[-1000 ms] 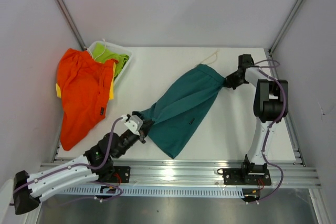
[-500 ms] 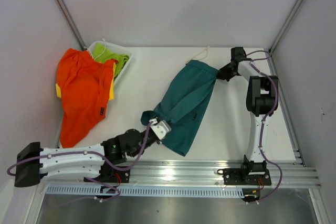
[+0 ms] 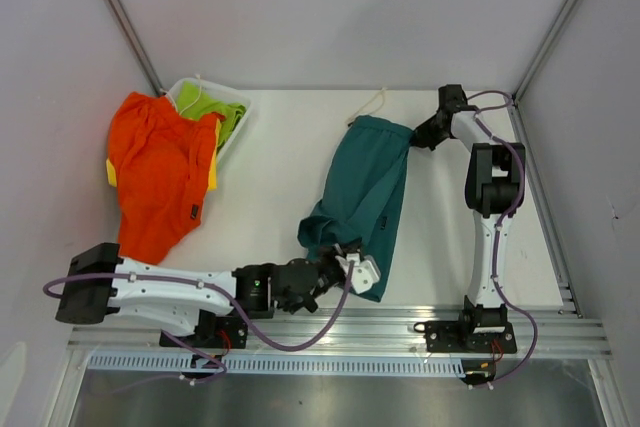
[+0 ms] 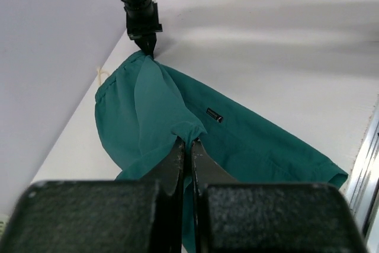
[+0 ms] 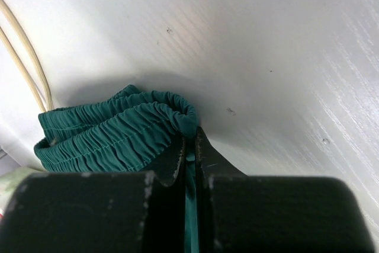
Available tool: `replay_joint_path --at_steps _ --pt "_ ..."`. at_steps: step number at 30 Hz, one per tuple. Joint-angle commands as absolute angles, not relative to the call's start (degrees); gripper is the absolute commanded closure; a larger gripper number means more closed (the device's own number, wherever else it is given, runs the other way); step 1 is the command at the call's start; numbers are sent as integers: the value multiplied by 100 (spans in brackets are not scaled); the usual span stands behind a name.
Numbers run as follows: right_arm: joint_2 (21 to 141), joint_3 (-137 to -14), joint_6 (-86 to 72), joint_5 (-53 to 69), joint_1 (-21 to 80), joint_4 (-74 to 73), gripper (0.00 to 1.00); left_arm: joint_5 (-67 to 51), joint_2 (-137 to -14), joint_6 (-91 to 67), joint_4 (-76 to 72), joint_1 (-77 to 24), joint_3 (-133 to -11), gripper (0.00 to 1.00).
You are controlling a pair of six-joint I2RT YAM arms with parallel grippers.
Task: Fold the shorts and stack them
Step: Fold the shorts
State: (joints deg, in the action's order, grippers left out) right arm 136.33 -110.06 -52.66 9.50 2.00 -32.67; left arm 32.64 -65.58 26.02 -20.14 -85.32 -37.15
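Observation:
The teal shorts (image 3: 365, 187) lie stretched from the back of the table toward its near edge. My right gripper (image 3: 420, 137) is shut on the ruffled waistband (image 5: 112, 131) at the far end. My left gripper (image 3: 335, 250) is shut on a bunched fold of the teal shorts (image 4: 154, 105) near the front. The left wrist view shows the right gripper (image 4: 147, 48) pinching the far corner. The white drawstring (image 3: 375, 102) trails behind the waistband. The orange shorts (image 3: 160, 177) lie crumpled at the left, apart from both grippers.
A white bin (image 3: 240, 112) at the back left holds lime-green cloth (image 3: 210, 105). A yellow edge (image 3: 212, 175) shows under the orange pair. Grey walls close in on three sides, and a metal rail (image 3: 340, 327) runs along the near edge.
My left gripper has swung right along the near edge, carrying the shorts' lower end. My right gripper has shifted slightly back and left. The teal shorts now hang more front-to-back.

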Motion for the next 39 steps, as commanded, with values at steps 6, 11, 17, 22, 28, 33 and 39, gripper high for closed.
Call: replay_joint_path --at_steps 6,11,17,22,28,33,39 --pt "14054 -11171 -5159 483 264 -3322 100 3366 -7698 2883 -1407 -9324 -5017 99" --pt "14071 -11162 -5115 519 308 -3331 100 3463 -8559 2760 -1310 -9580 -5501 99" --pt "14027 -11092 -5063 562 351 -3296 100 3112 -9123 2391 -1547 -9703 -5853 98" --pt "13957 -11040 -4887 729 378 -3191 73 2532 -9019 2128 -1906 -9703 -5583 82" --pt "13843 -11048 -4834 843 369 -3059 70 1731 -8849 1978 -2259 -9677 -5404 77" --pt "13799 -11065 -4729 896 387 -3102 61 1889 -8851 1663 -2364 -9554 -5494 52" --pt "13378 -10873 -4395 853 387 -3164 31 1293 -7517 372 -2206 -8185 -4809 27"
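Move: The left hand holds the shorts' hem some 20 cm above the table. The spot it is taken to, by the table's near edge, is about 6 cm back, 12 cm to its right and 21 cm below; the part already lying there is about 6 cm back, 4 cm right, and the tag level with the hand, 7 cm right. The right hand keeps the waistband's right corner just above the table; the drawstring lies about 11 cm ahead and 13 cm left. Swinging to its right, back and down, the left hand carries the hem about 10 cm right and 6 cm lower towards the table's near edge, rolling some 15 degrees, then opens wide and lets go. It draws farther back to about 12 cm, rises and comes partly forward again. The right hand eases about 2 cm left with the waistband corner, then opens too and lifts slightly clear. ##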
